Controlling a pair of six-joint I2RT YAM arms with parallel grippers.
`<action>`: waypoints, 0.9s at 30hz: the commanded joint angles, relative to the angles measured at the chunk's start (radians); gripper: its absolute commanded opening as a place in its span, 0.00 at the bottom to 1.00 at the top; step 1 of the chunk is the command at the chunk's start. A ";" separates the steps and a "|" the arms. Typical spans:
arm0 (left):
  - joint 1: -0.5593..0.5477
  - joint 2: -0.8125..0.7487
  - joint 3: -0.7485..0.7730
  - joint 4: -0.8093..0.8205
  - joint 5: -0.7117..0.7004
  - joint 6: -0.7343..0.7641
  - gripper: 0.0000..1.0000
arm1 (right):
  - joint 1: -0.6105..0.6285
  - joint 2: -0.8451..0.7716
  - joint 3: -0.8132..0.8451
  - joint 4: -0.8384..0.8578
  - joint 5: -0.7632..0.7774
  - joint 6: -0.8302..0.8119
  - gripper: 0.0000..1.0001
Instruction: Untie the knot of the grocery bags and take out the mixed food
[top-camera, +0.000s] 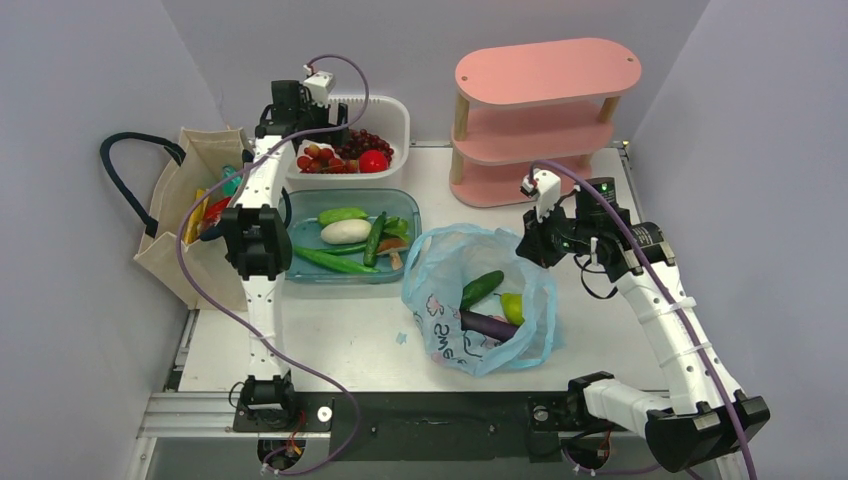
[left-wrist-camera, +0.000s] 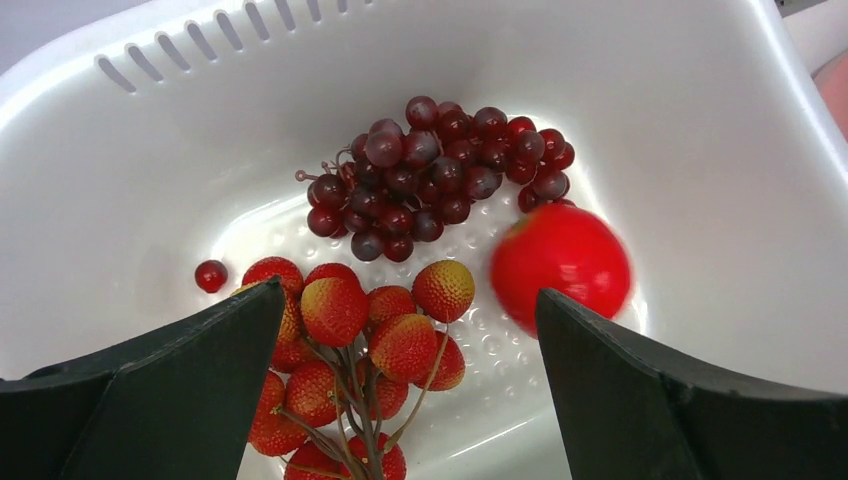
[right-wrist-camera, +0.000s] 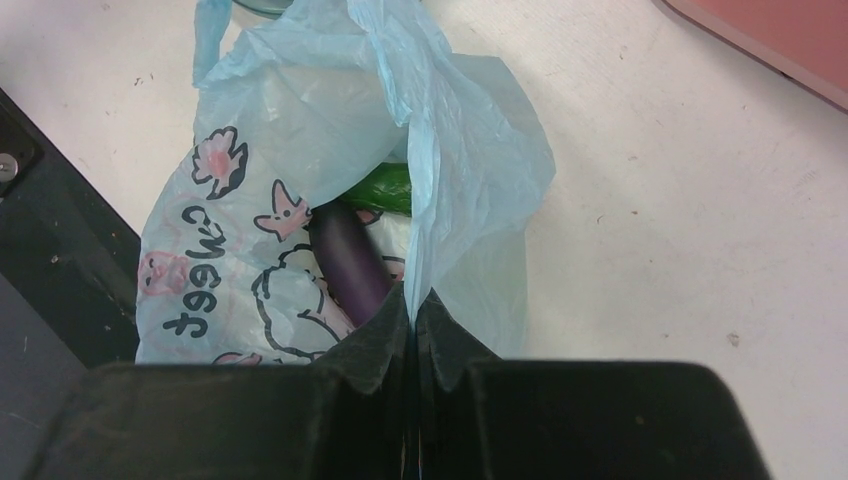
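The light blue grocery bag lies open-mouthed on the table, and its knot is out of view. Inside it are a purple eggplant, a green cucumber-like piece and a yellow-green pear. My right gripper is shut on a strip of the bag's rim, just above the eggplant. My left gripper hangs open over the white basket, with nothing between its fingers. A red round fruit lies blurred in the basket. The beige tote stands at the left with snack packets inside.
The basket also holds dark red grapes and a lychee bunch. A clear teal tub of green vegetables and a white oval one sits between basket and bag. A pink three-tier shelf stands at the back right.
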 joint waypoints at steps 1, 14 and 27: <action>-0.014 -0.076 0.003 0.025 0.001 0.029 0.97 | -0.007 0.006 0.043 0.013 -0.001 -0.020 0.00; -0.328 -0.915 -0.875 0.102 0.290 0.390 0.97 | -0.008 -0.019 0.013 0.020 -0.003 -0.035 0.00; -0.928 -1.171 -1.401 0.307 -0.037 0.348 0.97 | -0.016 -0.062 -0.012 0.065 -0.018 0.034 0.00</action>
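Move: The cucumber, in the open grocery bag, lies roughly 34 cm back, 35 cm to the right and 14 cm below the left hand. The eggplant lies some 8 cm nearer the base than the cucumber and 1 cm right of it, the green pear 4 cm nearer and 6 cm right. From the right hand, still pinching the bag's rim, the cucumber is about 8 cm ahead, 7 cm left and 22 cm below. Fingers still wide open, the left hand swings back 45 cm and right 25 towards the bag, turning clockwise. ##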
